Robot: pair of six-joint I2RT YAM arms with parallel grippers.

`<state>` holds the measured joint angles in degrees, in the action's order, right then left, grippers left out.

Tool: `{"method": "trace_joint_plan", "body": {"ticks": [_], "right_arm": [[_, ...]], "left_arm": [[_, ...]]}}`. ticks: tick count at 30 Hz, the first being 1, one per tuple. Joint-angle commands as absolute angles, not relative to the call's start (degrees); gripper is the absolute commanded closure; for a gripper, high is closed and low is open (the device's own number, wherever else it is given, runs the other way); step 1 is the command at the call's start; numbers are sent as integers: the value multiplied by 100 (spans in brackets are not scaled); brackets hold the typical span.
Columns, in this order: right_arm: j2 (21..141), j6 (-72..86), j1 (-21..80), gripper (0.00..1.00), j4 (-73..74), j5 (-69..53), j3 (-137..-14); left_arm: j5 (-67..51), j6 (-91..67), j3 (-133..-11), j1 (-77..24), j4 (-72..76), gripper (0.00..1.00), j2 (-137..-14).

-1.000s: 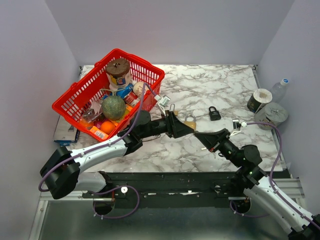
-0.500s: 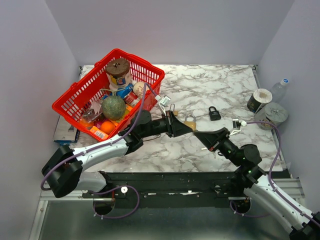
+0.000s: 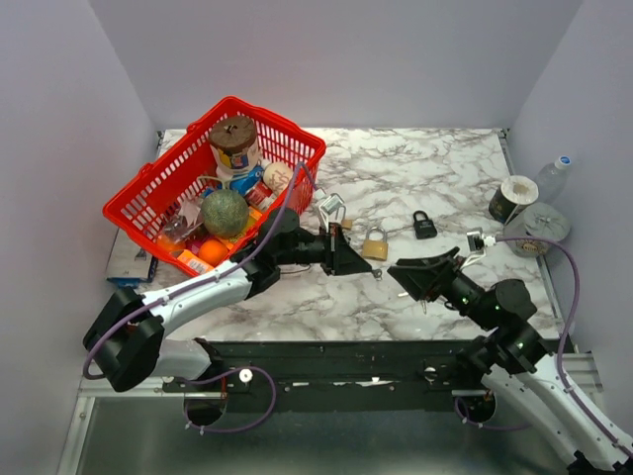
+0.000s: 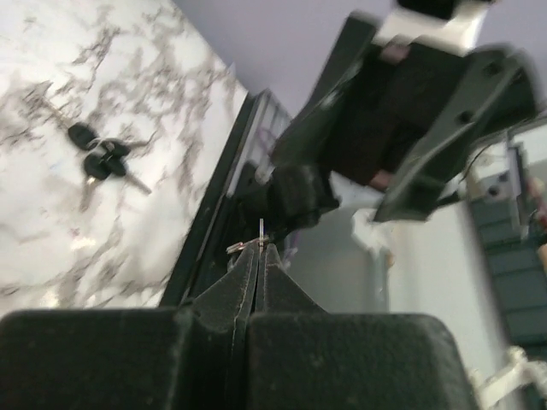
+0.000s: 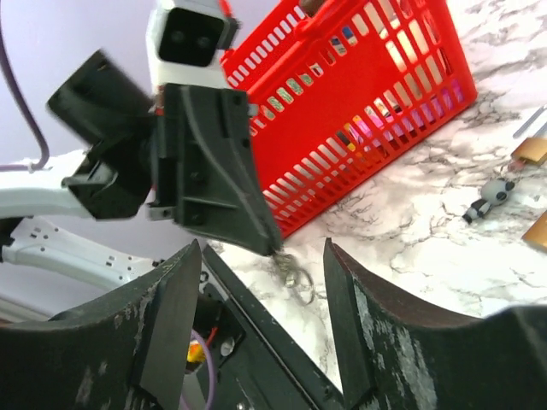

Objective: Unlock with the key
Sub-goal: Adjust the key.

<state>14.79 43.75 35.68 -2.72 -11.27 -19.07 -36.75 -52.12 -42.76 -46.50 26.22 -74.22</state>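
My left gripper (image 3: 374,273) is shut on a small silver key (image 4: 261,231) by its ring; the key and ring (image 5: 297,275) dangle from its tip (image 5: 275,248) well above the marble. My right gripper (image 3: 401,275) stands open a little to the right of that tip. In the right wrist view its fingers (image 5: 171,316) flank the hanging key without touching it. A brass padlock (image 3: 374,243) lies just behind the left gripper. A black padlock (image 3: 425,226) lies further right. A bunch of black-headed keys (image 4: 102,159) rests on the table.
A red basket (image 3: 148,180) full of groceries stands at the back left, and a second shackled lock (image 3: 331,210) lies beside it. A tape roll (image 3: 512,198), a lidded tin (image 3: 542,224) and a bottle (image 3: 551,178) sit at the right edge. The table's front rail (image 5: 273,342) runs just below the grippers.
The left gripper has closed on the key. The right gripper has let go and opened wide. The left gripper has pulled slightly left with the key.
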Motion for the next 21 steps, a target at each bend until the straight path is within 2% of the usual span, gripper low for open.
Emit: {"method": "trace_joint_plan", "body": {"ticks": [1, 5, 9, 21], "right_arm": [[1923, 3280, 3612, 34, 1544, -2046, -2636], [2819, 2848, 3612, 44, 1933, -3258, -3154], [3427, 2768, 3638, 52, 1671, -4287, -3296], [3841, 2830, 3691, 60, 756, -4430, -3085]], "left_arm": [[-5000, -3396, -4956, -4500, 456, 100, -7330], [-5422, -2050, -5527, -4500, -1026, 100, -7313], [-5633, -1732, -5590, -4500, -1213, 100, -7365], [-5801, -1608, -5739, -4535, -1398, 100, -7435]]}}
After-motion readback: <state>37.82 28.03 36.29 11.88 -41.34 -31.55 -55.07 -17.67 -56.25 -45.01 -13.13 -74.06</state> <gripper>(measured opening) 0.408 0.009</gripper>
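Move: The key, its ring sticking out, is already in the left gripper's shut tips, only about 2 cm to the right of that hand's point. From the open right hand, the key is some 4 cm to the left, straight across and about 3 cm lower. On the table nearly 20 cm below the right hand, the brass padlock lies about 12 cm ahead and 3 cm left, and the spare keys some 3 cm ahead and 8 cm right. Back towards the bases together: the left hand keeps its pinch on the key and draws it about 5 cm back and a little left, swinging clockwise. The right hand follows back, left and down, roughly 5 cm each way, turning some 30 degrees counter-clockwise and rolling its left side down, its fingers partly closing as they near the ring. ##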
